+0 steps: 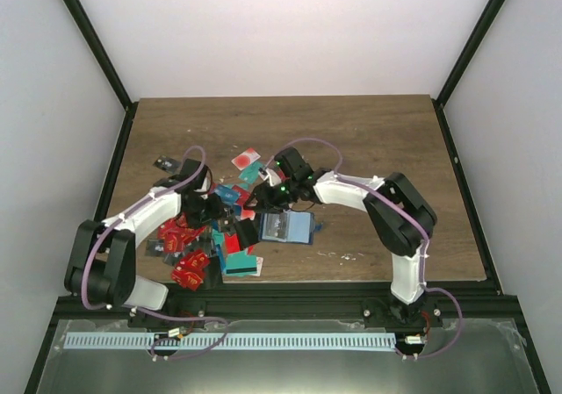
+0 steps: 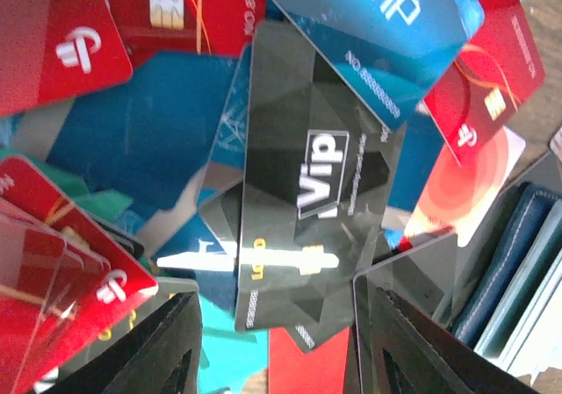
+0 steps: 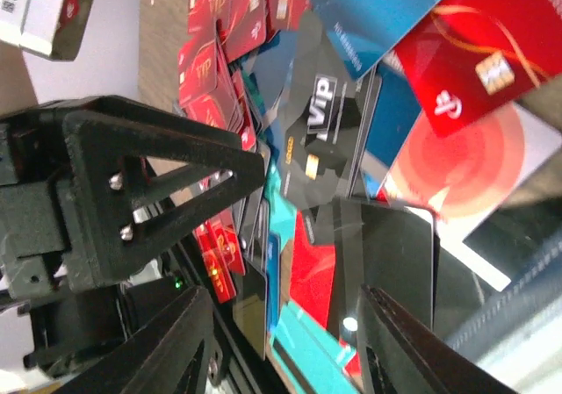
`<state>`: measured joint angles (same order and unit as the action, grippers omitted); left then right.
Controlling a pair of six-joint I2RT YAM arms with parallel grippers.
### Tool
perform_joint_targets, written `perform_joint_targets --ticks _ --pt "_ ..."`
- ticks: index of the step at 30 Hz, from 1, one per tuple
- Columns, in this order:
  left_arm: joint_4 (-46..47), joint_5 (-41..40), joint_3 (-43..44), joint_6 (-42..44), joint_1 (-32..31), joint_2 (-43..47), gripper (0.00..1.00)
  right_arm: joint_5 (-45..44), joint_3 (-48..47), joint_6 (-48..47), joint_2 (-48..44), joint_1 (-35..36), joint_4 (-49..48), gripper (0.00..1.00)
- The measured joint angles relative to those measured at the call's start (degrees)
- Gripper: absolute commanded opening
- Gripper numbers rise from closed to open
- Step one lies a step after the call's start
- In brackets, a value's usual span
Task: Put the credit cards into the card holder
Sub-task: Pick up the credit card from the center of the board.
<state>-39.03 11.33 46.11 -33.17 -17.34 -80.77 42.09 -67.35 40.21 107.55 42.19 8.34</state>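
The credit cards (image 1: pixel 211 236) lie in a loose heap, mostly red with teal, blue and black ones. The card holder (image 1: pixel 285 227), dark blue, lies open at the heap's right side, and its edge shows in the left wrist view (image 2: pixel 514 262). My left gripper (image 1: pixel 219 211) hangs low over the heap. It is open (image 2: pixel 281 359), its jaws either side of the lower end of a black VIP card (image 2: pixel 316 175). My right gripper (image 1: pixel 262 199) faces it from the right. It is open (image 3: pixel 290 359) over a plain black card (image 3: pixel 386 254) and holds nothing.
A white and pink card (image 1: pixel 247 158) and a black card (image 1: pixel 162 162) lie apart behind the heap. Red cards (image 1: pixel 189 267) reach close to the table's front edge. The left gripper's finger (image 3: pixel 149 183) stands close in the right wrist view.
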Motion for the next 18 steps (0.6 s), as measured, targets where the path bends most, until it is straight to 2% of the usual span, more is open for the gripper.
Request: perform_joint_targets --ticks 8,18 --pt "3.34 4.9 1.53 3.34 4.26 -5.14 0.54 1.09 -11.21 2.16 12.33 0.0 -0.46 0.28" --pt "5.84 9.01 1.49 5.18 5.92 -9.31 0.54 3.69 -21.64 2.54 21.35 0.04 0.48 0.2"
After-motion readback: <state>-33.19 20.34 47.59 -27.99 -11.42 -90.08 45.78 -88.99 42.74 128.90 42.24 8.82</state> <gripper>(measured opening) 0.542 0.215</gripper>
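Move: Just ahead of the left hand, about 3 cm out and 2 cm right, the black VIP card lies some 4 cm below it. From the right hand the same card is roughly 7 cm left, 3 cm farther out and 9 cm below. Counted from the right hand, the blue VIP card overlapping its far end is about 8 cm ahead and 6 cm left, the plain dark card 2 cm left and 1 cm back, and the open card holder 9 cm right and 1 cm back. Reaching in over the pile, the right hand sweeps left and forward about 8 cm while sinking some 4 cm, its half-open fingers drawing well together as they near the black VIP card's far part. Meanwhile the left hand eases forward and then down, about 2 cm each way, towards the same card, fingers staying half open astride it. ##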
